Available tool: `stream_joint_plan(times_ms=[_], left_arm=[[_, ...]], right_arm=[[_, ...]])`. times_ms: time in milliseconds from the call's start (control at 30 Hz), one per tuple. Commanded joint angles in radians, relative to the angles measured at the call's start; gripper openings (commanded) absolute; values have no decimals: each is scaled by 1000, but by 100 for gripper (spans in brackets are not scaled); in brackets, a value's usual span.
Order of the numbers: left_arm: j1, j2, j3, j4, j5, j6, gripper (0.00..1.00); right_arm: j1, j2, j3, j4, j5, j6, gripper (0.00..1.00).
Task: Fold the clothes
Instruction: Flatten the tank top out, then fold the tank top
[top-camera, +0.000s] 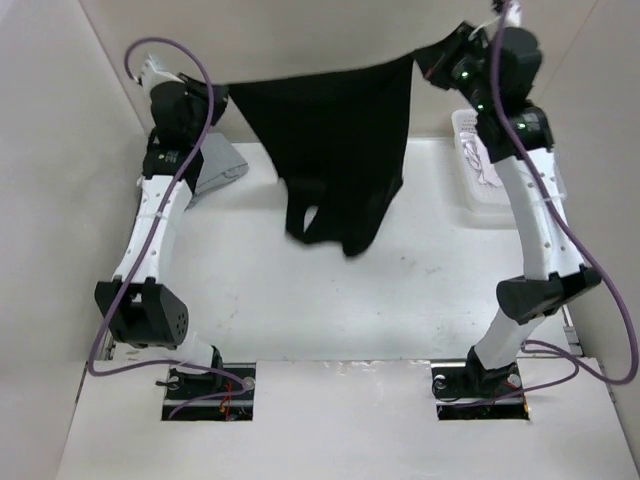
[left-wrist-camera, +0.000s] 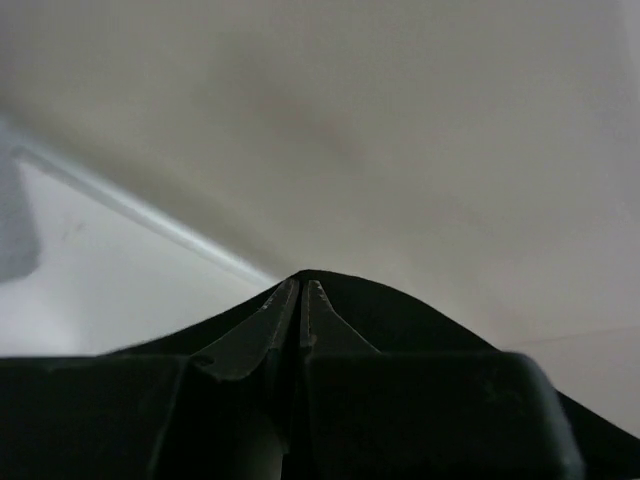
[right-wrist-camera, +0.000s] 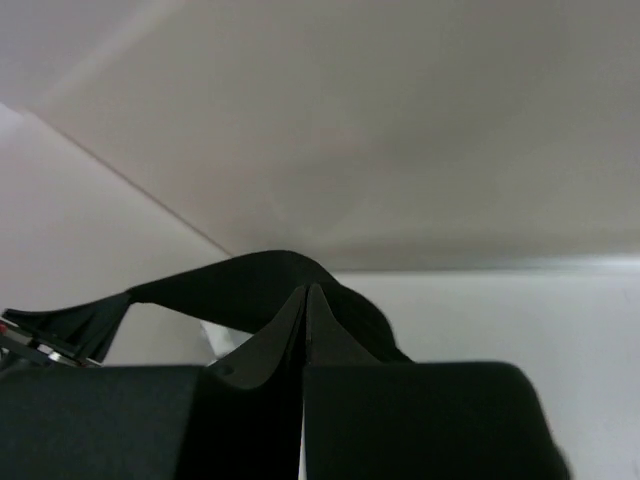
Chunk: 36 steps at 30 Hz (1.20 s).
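The clothes, a plain black top (top-camera: 340, 150), hang stretched between my two raised grippers above the back of the table, the lower end drooping to just over the tabletop. At the cloth's left top corner my left gripper (top-camera: 222, 95) is shut on the hem. The right gripper (top-camera: 425, 62) is shut on the right top corner. In the left wrist view the closed jaws (left-wrist-camera: 302, 285) pinch black fabric (left-wrist-camera: 420, 320). The right wrist view shows its jaws (right-wrist-camera: 308, 290) closed, with the fabric (right-wrist-camera: 230, 290) draped over them.
A grey folded garment (top-camera: 218, 165) lies at the back left of the white table (top-camera: 300, 300). At the back right stands a white basket (top-camera: 470, 200) holding white cloth. Pale walls close in the back and both sides.
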<state>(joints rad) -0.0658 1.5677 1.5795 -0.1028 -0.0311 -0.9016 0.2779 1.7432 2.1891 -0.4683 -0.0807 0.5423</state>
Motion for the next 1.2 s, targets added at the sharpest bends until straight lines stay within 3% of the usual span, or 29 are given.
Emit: stream_joint_plan(times_ms=[0, 133, 267, 433, 567, 667, 767, 967, 1167], left_arm=[[22, -144, 149, 100, 54, -6, 2], [30, -227, 88, 110, 53, 4, 3], [18, -305, -65, 143, 54, 23, 3], [-35, -475, -474, 222, 34, 26, 3], [-50, -716, -884, 229, -10, 29, 4], [-27, -929, -1106, 100, 3, 35, 4], [-21, -1130, -1237, -75, 19, 3, 3], [-130, -1405, -1319, -380, 45, -117, 2], [-242, -1534, -1225, -567, -130, -183, 1]], right_arm=[[0, -86, 164, 56, -37, 16, 0], [2, -169, 39, 71, -21, 13, 0], [2, -338, -315, 187, 16, 28, 0], [33, -620, -841, 336, 62, 67, 0], [105, -839, -1258, 411, 93, 99, 1], [169, -968, -1497, 421, 114, 126, 0], [267, -1149, -1705, 357, 154, 204, 0], [494, -1457, -1862, 32, 263, 405, 0], [730, -1513, -1749, -139, 459, 502, 0]])
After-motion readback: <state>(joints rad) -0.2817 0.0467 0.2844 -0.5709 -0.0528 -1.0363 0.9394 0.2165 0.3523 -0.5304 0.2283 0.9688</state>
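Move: Both hands hold the tank top's hem corners high over the far table; the bare table where it gets laid centres about 16 cm back, 20 cm right and 37 cm below the left hand, and some 13 cm back, 18 cm left and 47 cm below the right. The folded pile is about 8 cm ahead, 15 cm left and 35 cm below the left hand; the white basket is roughly 10 cm ahead, 33 cm right and 43 cm below the right. Still pinching the hem corners, both hands first sweep back and up together, lifting the hanging tank top another 10 to 15 cm, then swing down steeply and keep drawing back towards the near table edge, fast at first and easing off at the end. They finish some 30 cm nearer the bases and well below their start (left about 25 cm, right about 35 cm), the fingers tipping further downward and the right hand also turning some 15 degrees counter-clockwise, the hem held spread between them. ##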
